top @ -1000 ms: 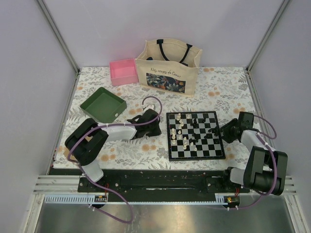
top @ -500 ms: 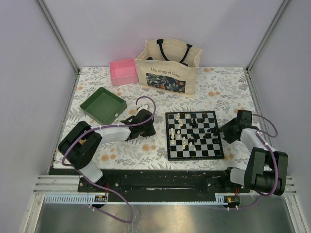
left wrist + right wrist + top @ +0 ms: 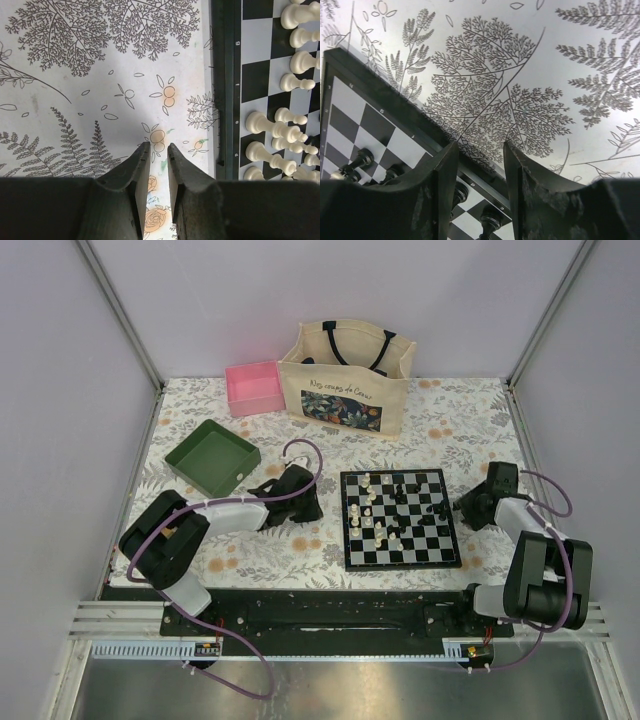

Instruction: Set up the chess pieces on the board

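The board lies right of centre on the floral cloth. Cream-white chess pieces crowd its left half and black chess pieces its far right part, out of rows. My left gripper hovers low just left of the board. In the left wrist view my left gripper is narrowly open over bare cloth, with the board's border and white pieces to the right. My right gripper sits at the board's right edge. There my right gripper is open above the border and black pieces, holding nothing.
A cream tote bag stands at the back, with a pink box to its left. A green tray lies behind my left arm. Frame posts and pale walls close both sides.
My left gripper has drawn back a little to the left, away from the board. My right gripper is still at the board's right edge. No piece has visibly moved.
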Robot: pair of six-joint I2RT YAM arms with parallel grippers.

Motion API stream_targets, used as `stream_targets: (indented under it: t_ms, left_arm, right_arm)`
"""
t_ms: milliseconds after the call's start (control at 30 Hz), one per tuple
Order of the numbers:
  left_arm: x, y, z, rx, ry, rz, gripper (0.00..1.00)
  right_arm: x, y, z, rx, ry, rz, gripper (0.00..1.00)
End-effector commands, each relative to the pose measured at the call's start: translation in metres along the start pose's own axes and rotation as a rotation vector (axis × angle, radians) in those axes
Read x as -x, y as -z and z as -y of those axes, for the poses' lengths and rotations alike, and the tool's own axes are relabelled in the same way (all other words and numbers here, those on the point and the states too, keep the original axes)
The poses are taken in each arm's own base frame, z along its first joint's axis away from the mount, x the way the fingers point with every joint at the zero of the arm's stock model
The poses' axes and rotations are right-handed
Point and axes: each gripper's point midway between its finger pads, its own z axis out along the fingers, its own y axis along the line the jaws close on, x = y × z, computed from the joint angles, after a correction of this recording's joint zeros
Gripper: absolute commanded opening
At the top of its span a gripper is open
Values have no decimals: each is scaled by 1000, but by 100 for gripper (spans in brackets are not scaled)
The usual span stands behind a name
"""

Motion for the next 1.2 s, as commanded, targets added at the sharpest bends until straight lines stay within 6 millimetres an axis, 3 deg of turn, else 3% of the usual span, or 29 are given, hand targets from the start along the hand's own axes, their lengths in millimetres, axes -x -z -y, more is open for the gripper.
stream_targets:
  t_ms: [0,200,467,833,1167]
  left_arm:
    - [9,1,12,-62,-17,29,24]
    - [10,1,14,-66,-17,33,24]
    - [11,4,1,-44,-1,42,24]
    - [10,8,-6,-37,15,51,24]
    - [13,13,-11,-19,25,72,22]
  right_arm:
    - [-13,-3,-3,51,-10,-36,50]
    - [-30,1,-16,124,-30,-101,51]
    - [-52,0,-30,152,4,-139,51]
    - [-57,6,-38,160,9,-123,50]
    - [-90,10,-63,201,74,-176,50]
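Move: The board's right rim is almost under the right fingertips, level with them, about 1 cm to the left and 1 cm lower, and the board's middle lies some 16 cm to the left and 2 cm back. The nearest black pieces are about 5 cm left of this hand, level with it. From the left hand, the board's left rim is about 6 cm to the right and its middle roughly 22 cm to the right, both 1 cm lower and nearly level with it. Staying low and with fingers kept half open, the right hand shoves the board sideways to the left by its right rim, one finger over the border and the other against the outer side, travelling about 10 cm with a brief check some 6 cm in and turning roughly 10 degrees counter-clockwise as its left side rises. The left hand waits with a narrow finger gap off the left rim, then gives way a bit over 1 cm to the left, ending with its right finger up against the oncoming rim. ##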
